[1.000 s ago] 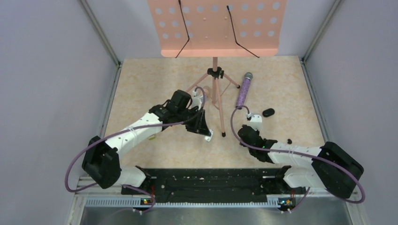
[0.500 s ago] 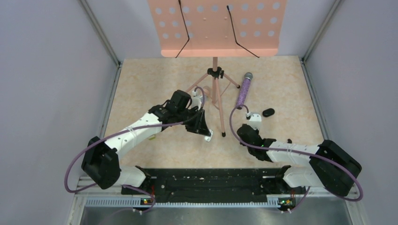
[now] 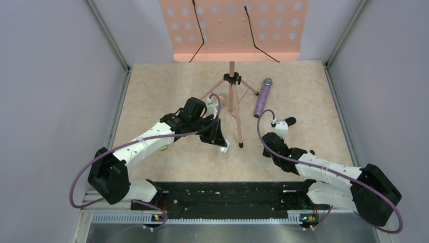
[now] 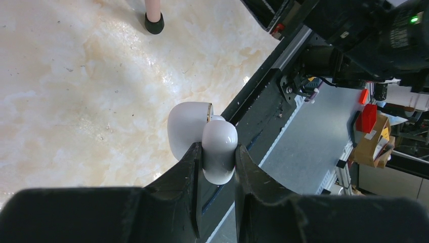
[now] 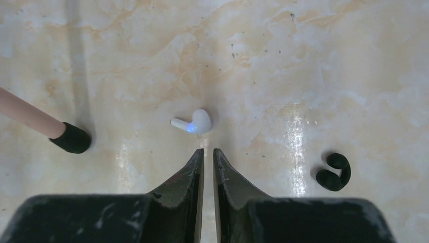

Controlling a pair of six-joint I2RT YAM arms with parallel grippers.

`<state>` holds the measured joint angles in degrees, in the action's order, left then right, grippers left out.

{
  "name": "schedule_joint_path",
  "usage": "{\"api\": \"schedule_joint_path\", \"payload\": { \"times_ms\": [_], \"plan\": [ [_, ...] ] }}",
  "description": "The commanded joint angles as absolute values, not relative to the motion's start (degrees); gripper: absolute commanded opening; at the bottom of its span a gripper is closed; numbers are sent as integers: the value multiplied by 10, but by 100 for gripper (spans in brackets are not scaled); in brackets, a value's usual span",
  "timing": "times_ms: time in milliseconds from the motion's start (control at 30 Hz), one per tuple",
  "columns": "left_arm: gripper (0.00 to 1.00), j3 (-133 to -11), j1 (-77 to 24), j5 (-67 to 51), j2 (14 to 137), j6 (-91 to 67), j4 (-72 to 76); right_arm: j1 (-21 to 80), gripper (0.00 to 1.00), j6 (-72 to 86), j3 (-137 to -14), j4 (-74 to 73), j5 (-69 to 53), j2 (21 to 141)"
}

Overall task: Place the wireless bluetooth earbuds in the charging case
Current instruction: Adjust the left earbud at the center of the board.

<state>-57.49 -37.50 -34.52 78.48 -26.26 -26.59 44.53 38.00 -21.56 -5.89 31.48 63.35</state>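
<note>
My left gripper (image 4: pixel 218 147) is shut on a glossy white two-lobed shell (image 4: pixel 217 139) with a gold edge, held well above the tabletop; in the top view that white piece (image 3: pixel 225 147) sits at the left gripper (image 3: pixel 221 143). A white earbud (image 5: pixel 196 122) with a blue light lies on the table just beyond my right gripper (image 5: pixel 208 150). Its jaws stand almost together with nothing between them. The black oval charging case (image 3: pixel 291 120) peeks out beside the right wrist (image 3: pixel 279 132). In the top view the arm hides the earbud.
A small black curled piece (image 5: pixel 334 172) lies right of the earbud, also visible as the black curled piece (image 3: pixel 312 152). A pink music stand (image 3: pixel 232 30) on a tripod has one foot (image 5: pixel 73 138) left of the earbud. The purple microphone (image 3: pixel 262 97) lies further back.
The right arm has shifted slightly, its wrist now partly covering the black case, and its jaws have narrowed. The left arm has stayed still.
</note>
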Motion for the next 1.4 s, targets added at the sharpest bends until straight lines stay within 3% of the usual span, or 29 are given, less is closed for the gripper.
{"api": "schedule_joint_path", "payload": {
  "times_ms": [0,100,167,400,867,1367],
  "plan": [
    [0,-571,-373,-339,765,-267,-242,424,11,405,-269,-150,273,578],
    [0,-571,-373,-340,767,-269,-238,398,18,378,-285,-175,215,561],
    [0,-571,-373,-341,767,-270,-237,373,32,366,-300,-191,179,574],
    [0,-562,-374,-339,761,-274,-232,302,41,398,-312,-133,119,638],
    [0,-549,-373,-334,742,-273,-234,294,41,369,-359,-30,87,805],
    [0,-557,-373,-344,763,-273,-227,294,39,404,-268,-73,21,682]
  ]
}}
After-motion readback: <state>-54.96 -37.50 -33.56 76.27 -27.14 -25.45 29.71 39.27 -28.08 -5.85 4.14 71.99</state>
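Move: The left earbud lies on the board with its stem to the left, about 4 cm ahead of the right hand, 1 cm to its left and 2 cm lower. The tripod foot stands some 9 cm to the left of the earbud, and a black ear-tip piece lies about 11 cm to the right of the earbud and 3 cm nearer the base. From the left hand the earbud is roughly 18 cm to the right, level fore and aft, and 14 cm below. The right hand ends with its spread fingers straddling the earbud low on the board, the right finger against the bud's head. From nearly shut, the fingers open while it lifts 3 cm; it then reaches forward and down, about 5 cm out and 3 cm left of its start, and draws back some 3 cm. Meanwhile the wrist tips down and rolls its left side up, about 15 degrees each. ##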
